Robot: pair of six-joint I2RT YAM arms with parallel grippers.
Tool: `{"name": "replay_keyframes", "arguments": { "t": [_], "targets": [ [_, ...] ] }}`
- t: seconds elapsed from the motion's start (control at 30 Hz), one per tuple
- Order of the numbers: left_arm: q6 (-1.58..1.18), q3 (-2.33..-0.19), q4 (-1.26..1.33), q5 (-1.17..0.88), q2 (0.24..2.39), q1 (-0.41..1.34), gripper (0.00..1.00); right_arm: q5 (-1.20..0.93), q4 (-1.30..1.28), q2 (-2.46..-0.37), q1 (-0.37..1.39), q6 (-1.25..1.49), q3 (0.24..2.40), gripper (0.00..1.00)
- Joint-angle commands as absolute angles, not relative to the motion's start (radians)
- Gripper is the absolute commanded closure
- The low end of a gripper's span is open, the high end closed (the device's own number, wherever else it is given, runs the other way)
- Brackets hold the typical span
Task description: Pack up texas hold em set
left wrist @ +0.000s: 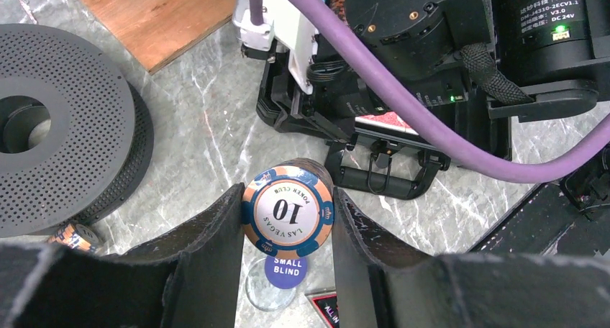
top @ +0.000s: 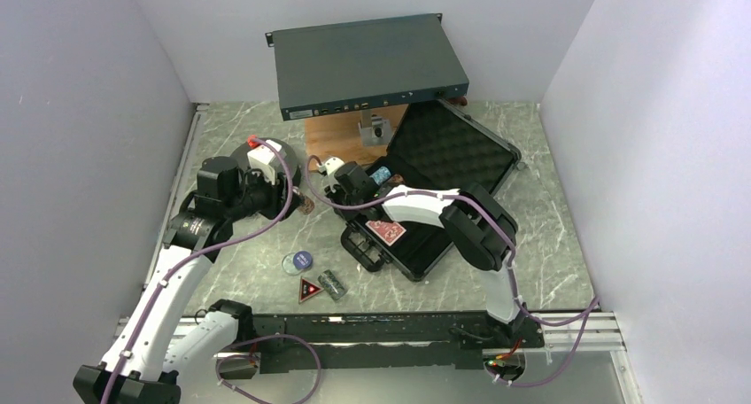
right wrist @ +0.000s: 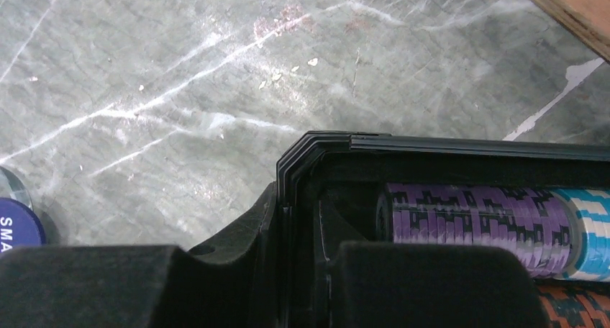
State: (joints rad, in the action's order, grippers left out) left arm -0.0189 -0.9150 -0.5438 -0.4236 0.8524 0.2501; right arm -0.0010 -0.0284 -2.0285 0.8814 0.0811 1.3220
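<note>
The black case lies open mid-table, its foam lid leaning back and a red-backed card deck in the tray. My left gripper is shut on a roll of orange-and-blue poker chips, held above the marble just left of the case handle. My right gripper straddles the case wall at a corner, one finger outside and one inside, closed on it. Purple chips lie in the tray beside it. On the table are a blue button, a red-black triangle and a chip roll.
A large grey electronics box stands at the back over a wooden board. A dark perforated spool lies left of my left gripper, with another chip roll at its edge. White walls close in on both sides.
</note>
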Motion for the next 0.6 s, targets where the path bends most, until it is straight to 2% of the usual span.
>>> {"name": "replay_keyframes", "arguments": {
  "t": [0.0, 0.07, 0.13, 0.3, 0.57],
  "targets": [
    [-0.023, -0.969, -0.463, -0.448, 0.824, 0.244, 1.0, -0.117, 0.085, -1.945, 0.887, 0.065, 1.296, 0.74],
    [-0.024, -0.967, -0.461, -0.46, 0.822, 0.241, 1.0, -0.098, 0.08, -1.911, 0.887, 0.071, 1.28, 0.53],
    [-0.025, -0.965, -0.458, -0.464, 0.818, 0.241, 1.0, -0.082, 0.078, -1.863, 0.887, 0.089, 1.258, 0.4],
    [-0.021, -0.965, -0.458, -0.452, 0.816, 0.241, 1.0, -0.033, 0.055, -1.7, 0.887, 0.159, 1.183, 0.32],
    [-0.022, -0.974, -0.467, -0.457, 0.86, 0.25, 1.0, 0.247, -0.066, -1.385, 0.887, 0.225, 0.983, 0.32]
  ]
}}
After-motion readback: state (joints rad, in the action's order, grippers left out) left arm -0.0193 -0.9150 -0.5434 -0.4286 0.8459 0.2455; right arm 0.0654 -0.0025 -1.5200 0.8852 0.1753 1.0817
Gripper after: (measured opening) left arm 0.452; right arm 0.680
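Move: The right fingertips straddle the case's left wall near its far corner, right at the hand point. The purple chips lie about 6 cm to the right and 4 cm ahead, the card deck some 13 cm right and 6 cm back. The chip stack held by the left hand hangs around 7 cm left, 5 cm back and 17 cm above. From the left hand, the gripped wall is about 8 cm right, 4 cm ahead and 18 cm below. The right fingers open, let go of the case wall, and rise about 15 cm, drifting right, wrist tilting slightly. ##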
